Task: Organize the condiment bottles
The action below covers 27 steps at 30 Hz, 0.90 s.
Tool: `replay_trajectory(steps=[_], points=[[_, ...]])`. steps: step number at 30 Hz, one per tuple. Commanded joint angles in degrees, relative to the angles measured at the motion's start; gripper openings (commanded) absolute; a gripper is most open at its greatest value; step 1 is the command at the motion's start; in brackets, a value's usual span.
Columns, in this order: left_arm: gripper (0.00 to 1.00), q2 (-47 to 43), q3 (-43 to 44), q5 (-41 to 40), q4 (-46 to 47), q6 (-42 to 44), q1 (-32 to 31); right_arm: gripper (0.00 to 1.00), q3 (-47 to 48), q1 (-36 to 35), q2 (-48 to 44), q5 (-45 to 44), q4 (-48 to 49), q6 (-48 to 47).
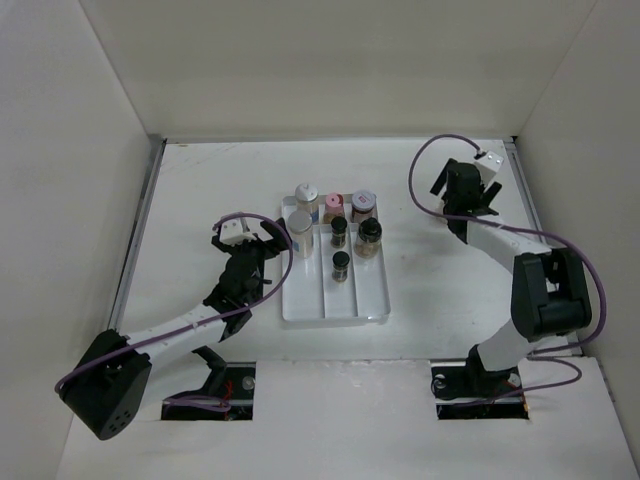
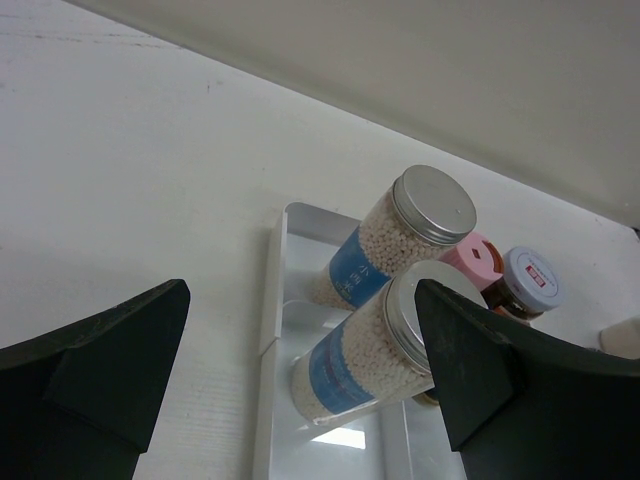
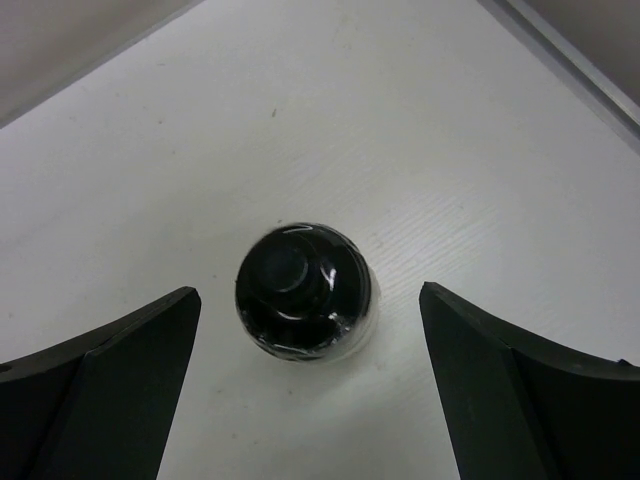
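Several condiment bottles stand at the far end of the white tray (image 1: 352, 308): a white-capped one (image 1: 306, 193), a pink-capped one (image 1: 334, 203), a silver-capped jar (image 1: 301, 226) and black-capped ones (image 1: 341, 263). My left gripper (image 1: 268, 240) is open just left of the tray. Its wrist view shows two silver-lidded jars of white beads (image 2: 352, 352) (image 2: 400, 235) beyond the open left gripper (image 2: 300, 300). My right gripper (image 1: 466, 198) hangs at the far right, open, straddling from above a lone black-capped bottle (image 3: 303, 290) on the table. The right gripper (image 3: 308, 296) does not touch it.
The tray has three long compartments, and their near halves hold nothing. White walls enclose the table on three sides, with a metal rail (image 1: 142, 222) along the left edge. The tray's left rim (image 2: 268, 330) lies beyond my left fingers.
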<state>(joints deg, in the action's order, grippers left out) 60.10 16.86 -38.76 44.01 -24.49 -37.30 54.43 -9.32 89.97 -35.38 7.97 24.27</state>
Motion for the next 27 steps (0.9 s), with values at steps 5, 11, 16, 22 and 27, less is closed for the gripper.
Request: replay_trajectory(steps=[5, 11, 16, 22, 27], points=[[1.00, -0.07, -0.25, 0.44, 2.84, -0.65, 0.08, 0.93, 4.36, 1.81, 5.12, 6.81, 2.49, 0.16], [1.00, 1.51, 0.28, 0.44, 3.10, -0.82, -0.10, 0.76, 4.10, 2.16, 5.83, 6.11, 2.67, 0.34], [1.00, 1.25, 0.28, 0.71, 3.19, -0.82, -0.10, 0.54, 1.56, 0.50, 2.85, 1.02, 5.47, 0.25], [1.00, -0.68, -0.60, 0.09, 3.19, -0.91, 0.34, 0.52, -3.53, -7.58, -5.93, -1.97, 5.84, 0.95], [1.00, -1.21, -0.43, 0.27, 2.49, -0.91, 0.43, 0.52, -11.52, -15.22, -17.00, -4.87, 2.85, 0.16]])
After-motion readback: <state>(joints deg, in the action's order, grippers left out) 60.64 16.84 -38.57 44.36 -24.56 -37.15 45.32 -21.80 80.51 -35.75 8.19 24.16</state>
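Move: The black-capped condiment bottle stands just in front of the open right hand, about 2 cm ahead, centred between the fingers, its middle some 5 cm lower. The amber jar already in the tray is about 10 cm back and 24 cm left of the right hand; the white-lidded jar is roughly 2 cm back and 26 cm left. From the left hand, the black-capped bottle lies about 55 cm to the right, 14 cm ahead and 8 cm down. The black-capped bottle is pinched near its cap: the right hand sinks about 3 cm with a small push forward while its open fingers close on both sides. Keeping that hold, it rises slightly and carries the bottle left and back towards the tray, about 10 cm with speed building, the wrist swinging some 10 degrees counter-clockwise. ##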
